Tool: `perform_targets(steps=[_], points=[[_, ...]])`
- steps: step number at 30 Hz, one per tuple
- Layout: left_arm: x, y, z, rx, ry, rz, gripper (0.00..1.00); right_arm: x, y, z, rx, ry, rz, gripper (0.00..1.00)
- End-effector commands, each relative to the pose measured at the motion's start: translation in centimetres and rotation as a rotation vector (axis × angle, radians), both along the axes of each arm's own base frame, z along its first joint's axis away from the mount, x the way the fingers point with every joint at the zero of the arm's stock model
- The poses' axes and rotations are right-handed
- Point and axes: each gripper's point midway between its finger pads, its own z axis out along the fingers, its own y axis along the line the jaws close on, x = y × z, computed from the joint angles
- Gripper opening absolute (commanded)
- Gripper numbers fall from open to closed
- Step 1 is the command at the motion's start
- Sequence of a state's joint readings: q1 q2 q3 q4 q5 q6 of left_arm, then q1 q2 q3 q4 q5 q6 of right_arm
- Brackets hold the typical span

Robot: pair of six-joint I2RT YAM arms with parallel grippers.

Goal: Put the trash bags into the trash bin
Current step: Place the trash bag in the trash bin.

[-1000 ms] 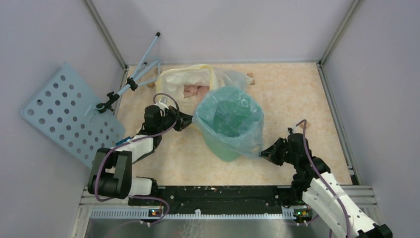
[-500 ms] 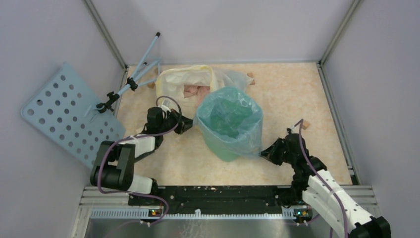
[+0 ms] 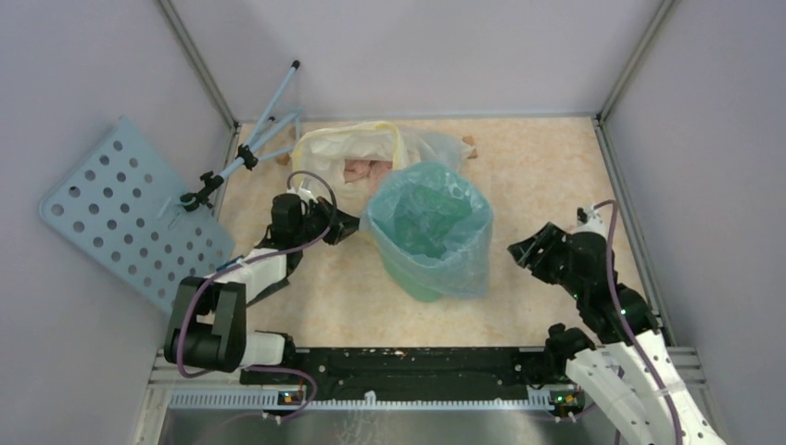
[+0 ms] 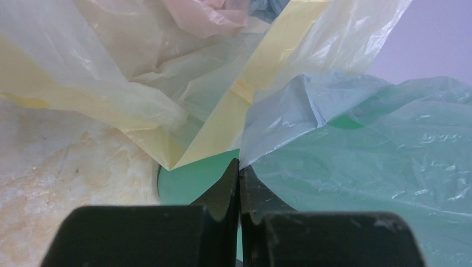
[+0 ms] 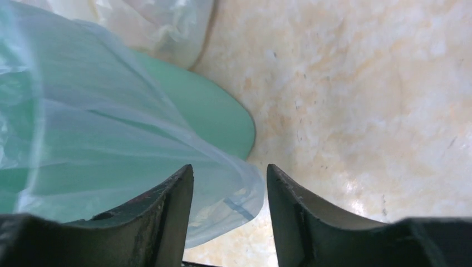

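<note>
The mint-green trash bin (image 3: 422,278) stands mid-table, lined by the pale-blue trash bag (image 3: 428,218), whose edge folds over the rim. My left gripper (image 3: 360,226) is at the bin's left side. In the left wrist view its jaws (image 4: 239,167) are shut, pinching a corner of the bag (image 4: 311,111) at their tips, with the bin wall (image 4: 189,181) just behind. My right gripper (image 3: 517,252) hangs open to the right of the bin, apart from it. In the right wrist view a loose flap of the bag (image 5: 234,192) lies between and below the open fingers (image 5: 228,169), beside the bin (image 5: 217,114).
A whitish bag with a yellow rim (image 3: 348,148) lies behind the bin and touches it, filling the upper left wrist view (image 4: 139,83). A pale-blue perforated board (image 3: 120,213) and a blue rod stand (image 3: 264,125) lean at the left wall. Metal posts mark the back corners.
My right gripper opened, let go of the bag's lower-right edge and drew back to the right and up. The freed edge fell against the bin. The left gripper kept its place.
</note>
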State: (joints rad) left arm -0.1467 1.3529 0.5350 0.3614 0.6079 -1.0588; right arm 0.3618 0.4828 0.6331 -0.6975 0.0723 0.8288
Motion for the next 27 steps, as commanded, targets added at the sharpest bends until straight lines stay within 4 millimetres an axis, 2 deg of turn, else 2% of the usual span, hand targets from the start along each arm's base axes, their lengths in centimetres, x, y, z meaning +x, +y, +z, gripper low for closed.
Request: perform_targets(steps=[1, 2, 4, 5, 8, 12, 15, 20, 24, 27], points=[[0.7, 0.1, 2.5, 0.028, -0.089, -0.002, 0.04, 0.3, -1.6, 5.6, -0.188, -0.144, 0.072, 0.45], [0.6, 0.1, 2.6, 0.027, -0.090, -0.003, 0.04, 0.5, -1.1, 7.3, -0.205, -0.194, 0.121, 0.38], [0.6, 0.1, 2.6, 0.028, -0.092, -0.001, 0.02, 0.6, 0.1, 10.5, -0.218, -0.291, 0.219, 0.04], [0.6, 0.2, 2.7, 0.029, -0.094, 0.000, 0.01, 0.6, 1.0, 12.0, -0.222, -0.342, 0.279, 0.00], [0.6, 0.2, 2.5, 0.035, -0.091, 0.001, 0.00, 0.1, 4.8, 15.6, -0.198, -0.464, 0.529, 0.00], [0.6, 0.3, 2.4, 0.044, -0.096, 0.007, 0.00, 1.7, 8.4, 17.7, -0.173, -0.471, 0.703, 0.00], [0.7, 0.3, 2.4, 0.045, -0.096, 0.006, 0.00, 3.2, 10.8, 16.6, -0.290, -0.427, 0.752, 0.00], [0.7, 0.4, 2.4, 0.052, -0.098, 0.006, 0.00, 4.6, 15.4, 13.4, -0.425, -0.357, 0.882, 0.00], [0.7, 0.4, 2.5, 0.053, -0.102, 0.005, 0.00, 5.9, 16.5, 10.9, -0.530, -0.313, 0.889, 0.00], [0.7, 0.4, 2.5, 0.054, -0.103, 0.004, 0.00, 5.9, 17.4, 8.8, -0.583, -0.281, 0.944, 0.00]])
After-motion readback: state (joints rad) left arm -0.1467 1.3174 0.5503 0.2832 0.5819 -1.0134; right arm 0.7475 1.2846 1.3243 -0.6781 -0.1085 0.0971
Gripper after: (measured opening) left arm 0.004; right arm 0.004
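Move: The lined mouth of the trash bin lies about 20 cm left and 9 cm ahead of the right hand, roughly level with it. The trash bag's loose near-right corner hangs about 6 cm left, 3 cm back and 9 cm below that hand; the white bag is some 33 cm left, 30 cm ahead and 10 cm lower. From the left hand, the mouth is about 16 cm right, 2 cm back and 4 cm up. Up and then sharply left in an arc, the empty right hand climbs about 16 cm over the bin's right rim while its fingers close, then sinks some 9 cm into or just above the lined mouth, ending slightly farther forward. It swings roughly 50 degrees counter-clockwise on the way. The left hand stays put, shut, keeping its pinch on the bag's left edge. ##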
